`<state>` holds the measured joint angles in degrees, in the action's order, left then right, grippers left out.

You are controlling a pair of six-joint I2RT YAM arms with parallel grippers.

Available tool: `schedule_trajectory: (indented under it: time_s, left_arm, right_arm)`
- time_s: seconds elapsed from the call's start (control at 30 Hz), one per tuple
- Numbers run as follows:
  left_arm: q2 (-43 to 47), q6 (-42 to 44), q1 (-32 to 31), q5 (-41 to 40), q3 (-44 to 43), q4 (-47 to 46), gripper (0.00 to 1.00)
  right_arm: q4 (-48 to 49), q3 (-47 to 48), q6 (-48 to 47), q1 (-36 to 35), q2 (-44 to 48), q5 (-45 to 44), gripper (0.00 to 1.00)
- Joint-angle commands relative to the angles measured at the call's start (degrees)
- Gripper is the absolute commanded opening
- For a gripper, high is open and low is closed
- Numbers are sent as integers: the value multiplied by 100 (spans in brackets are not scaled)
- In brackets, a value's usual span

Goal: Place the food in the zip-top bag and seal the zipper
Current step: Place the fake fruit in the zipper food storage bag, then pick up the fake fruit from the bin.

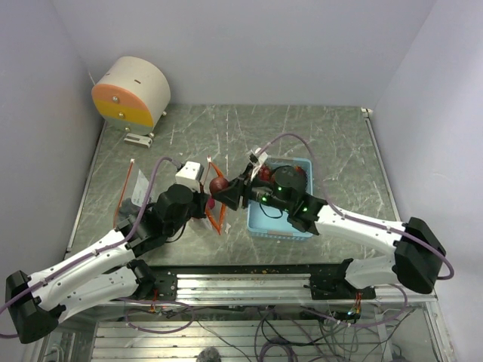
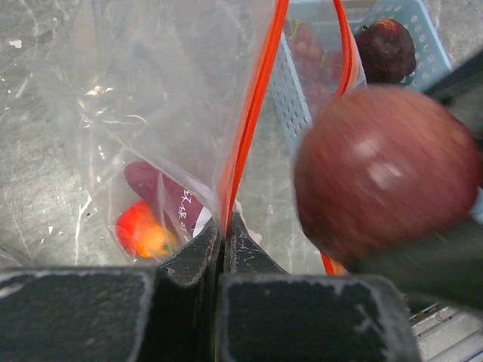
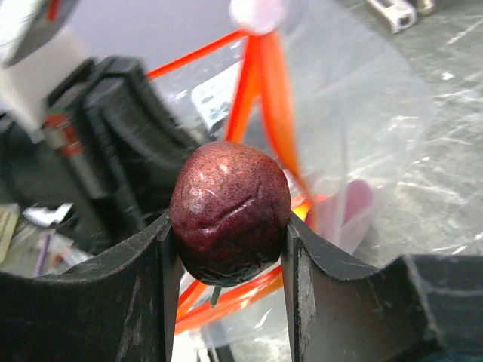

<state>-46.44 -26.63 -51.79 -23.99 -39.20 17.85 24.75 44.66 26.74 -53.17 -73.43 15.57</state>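
The clear zip-top bag stands with its mouth held up, and my left gripper is shut on its orange-red zipper. Inside the bag lie an orange-red fruit and a purple piece. A round dark red fruit is held in my right gripper, touching both fingers. It hangs right at the bag's mouth, over the zipper. More food, a grape cluster and a dark round fruit, lies in the light blue tray.
The blue tray sits right of centre, under my right arm. A round cream and orange device stands at the back left corner. Walls close in the table on three sides.
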Motion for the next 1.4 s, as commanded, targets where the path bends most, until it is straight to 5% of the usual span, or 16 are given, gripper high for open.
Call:
schedule_trajectory:
  time_s: [0.0,0.13,0.27,0.43,0.8,0.9,1.03,1.2,1.37]
  left_arm:
    - [215,-82,-6,262,-110,12,7]
    - [446,-127,-5,472,-45,-81,7]
    - [565,-134,-1,553,-173,63,7]
    - [600,-26,-3,328,-293,218,7]
    - [-160,35,19,-711,221,-356,7]
    - [-451,106,33,-667,145,-447,7]
    - [-548,169,42,-558,72,-525,7]
    - [-395,206,50,-540,88,-462,7]
    - [-186,211,46,-542,103,-308,7]
  right_arm:
    - [444,343,183,4,-449,-1022,17]
    - [-34,772,213,-44,-988,-1595,25]
    - [-1545,1547,-53,-290,-1350,-3306,56]
    - [-2557,1953,-441,-505,-1447,-4301,98]
    - [-2271,832,-1129,-564,449,-1855,100]
    - [-2255,488,-859,-559,1066,-2479,100]
    - [-3244,551,-120,-289,1067,-4723,100]
    - [-3734,797,290,852,39,-4133,100]
    - [-3682,886,359,1168,-820,-4182,100]
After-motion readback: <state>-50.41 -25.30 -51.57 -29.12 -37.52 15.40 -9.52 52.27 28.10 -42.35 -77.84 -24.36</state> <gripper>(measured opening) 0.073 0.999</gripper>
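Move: The right hand still holds the dark red fruit. The bag's open mouth lies about 6 cm ahead of it, 2 cm to its left and 7 cm below. In the bag the sweet potato lies some 9 cm ahead, 5 cm left and 22 cm down; the blue basket stands about 9 cm ahead, 19 cm right and 22 cm down. From the left hand, which pinches the bag's edge, the mouth is roughly 8 cm ahead, 3 cm right and 4 cm lower. Forward about 9 cm and slightly down goes the right hand, turning clockwise and opening wide to let go of the dark red fruit over the bag's mouth; it then backs off and rises, and swings right, forward and down some 15 cm over the grapes in the basket, fingers open. The left hand keeps its pinch on the bag's edge, lifting about 2 cm, then dipping 5 cm with a small shift forward, and easing up slightly. ##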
